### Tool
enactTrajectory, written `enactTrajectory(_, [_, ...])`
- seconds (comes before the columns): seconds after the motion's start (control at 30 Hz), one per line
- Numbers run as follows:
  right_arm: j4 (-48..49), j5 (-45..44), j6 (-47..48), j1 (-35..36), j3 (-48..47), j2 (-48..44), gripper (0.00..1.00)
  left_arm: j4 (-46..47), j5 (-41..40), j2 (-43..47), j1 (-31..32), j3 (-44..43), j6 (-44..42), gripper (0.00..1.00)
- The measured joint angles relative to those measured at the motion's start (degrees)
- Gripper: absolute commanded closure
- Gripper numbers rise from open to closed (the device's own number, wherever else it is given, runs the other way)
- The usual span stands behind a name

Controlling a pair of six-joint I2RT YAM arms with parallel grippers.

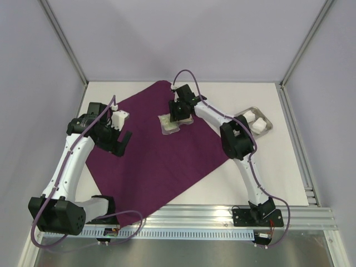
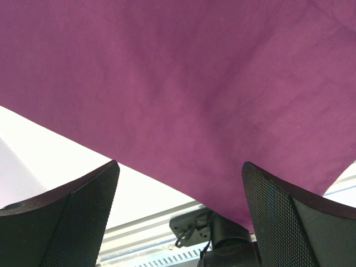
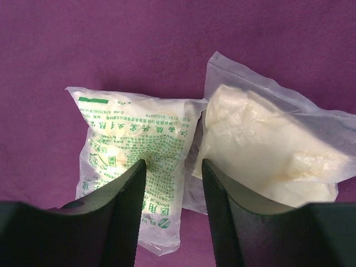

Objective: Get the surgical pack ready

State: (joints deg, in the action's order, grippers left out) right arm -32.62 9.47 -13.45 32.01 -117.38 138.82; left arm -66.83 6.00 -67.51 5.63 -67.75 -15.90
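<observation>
A deep-purple cloth [image 1: 161, 161] lies spread flat on the white table. On its far part rest two packets side by side: one printed in green [image 3: 133, 139] and a clear one with white contents [image 3: 267, 150]. My right gripper [image 3: 173, 183] hovers just over them [image 1: 168, 123], jaws partly apart, the green-printed packet's right edge showing in the gap between the fingers. My left gripper [image 2: 181, 167] hangs wide open above the cloth's left part [image 1: 121, 143] with nothing between its fingers. A small steel tray [image 1: 269, 127] at the right holds white gauze squares [image 1: 257, 123].
The cloth's near-left edge [image 2: 139, 167] runs diagonally over the white table [image 2: 44, 144]. An aluminium rail [image 1: 222, 214] lines the near edge, with both arm bases on it. Grey walls and frame posts [image 1: 67, 44] enclose the table's back and sides.
</observation>
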Motion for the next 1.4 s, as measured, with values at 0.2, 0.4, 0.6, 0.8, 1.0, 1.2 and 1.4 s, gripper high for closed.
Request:
enactTrajectory(0.2, [0.4,-0.5,0.1,1.2,0.4,0.0,0.67,0.0,0.3,0.0,0.0,0.0,0.0,0.00])
enactTrajectory(0.4, [3.6,-0.3,-0.4,3.1,2.6,-0.2,0.99,0.0,0.5,0.0,0.0,0.0,0.0,0.00])
enactTrajectory(0.6, [4.2,0.3,-1.3,3.2,4.1,-1.4,1.00,0.0,0.6,0.0,0.0,0.0,0.0,0.00])
enactTrajectory(0.8, [5.2,2.0,-2.4,3.0,13.7,-10.0,1.00,0.0,0.6,0.0,0.0,0.0,0.0,0.00])
enactTrajectory(1.0, [16.6,2.9,-11.6,-0.1,33.8,-30.8,0.99,0.0,1.0,0.0,0.0,0.0,-0.1,0.00])
enactTrajectory(1.2, [28.0,-5.0,-26.5,-12.5,53.1,-49.5,0.99,0.0,1.2,0.5,0.0,0.0,-0.1,0.00])
enactTrajectory(1.4, [31.3,-13.4,-38.2,-22.8,69.4,-52.7,0.99,0.0,1.5,1.9,0.0,0.0,-0.1,0.00])
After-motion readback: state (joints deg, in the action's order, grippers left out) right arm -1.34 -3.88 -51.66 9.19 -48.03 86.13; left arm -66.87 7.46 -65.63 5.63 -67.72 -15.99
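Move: The right fingers, half open, stand just above the green-print packet: its middle lies about 2 cm back, 3 cm to the left and 1 cm below them. The cream packet sits on the other side, some 2 cm ahead and 3 cm right, as low. The steel tray's middle is roughly 28 cm to the right and 5 cm back, 1 cm below. From the left hand, the green-print packet lies about 23 cm ahead, 23 cm right and 16 cm down. Shut the right fingers on the middle of the green-print packet while sliding them about 3 cm left and 2 cm back. With it pinched, lift some 15 cm, swing right towards the tray, then sink about 7 cm over its near-left part, turning the wrist clockwise nearly 60 degrees on the way; keep the grip. ##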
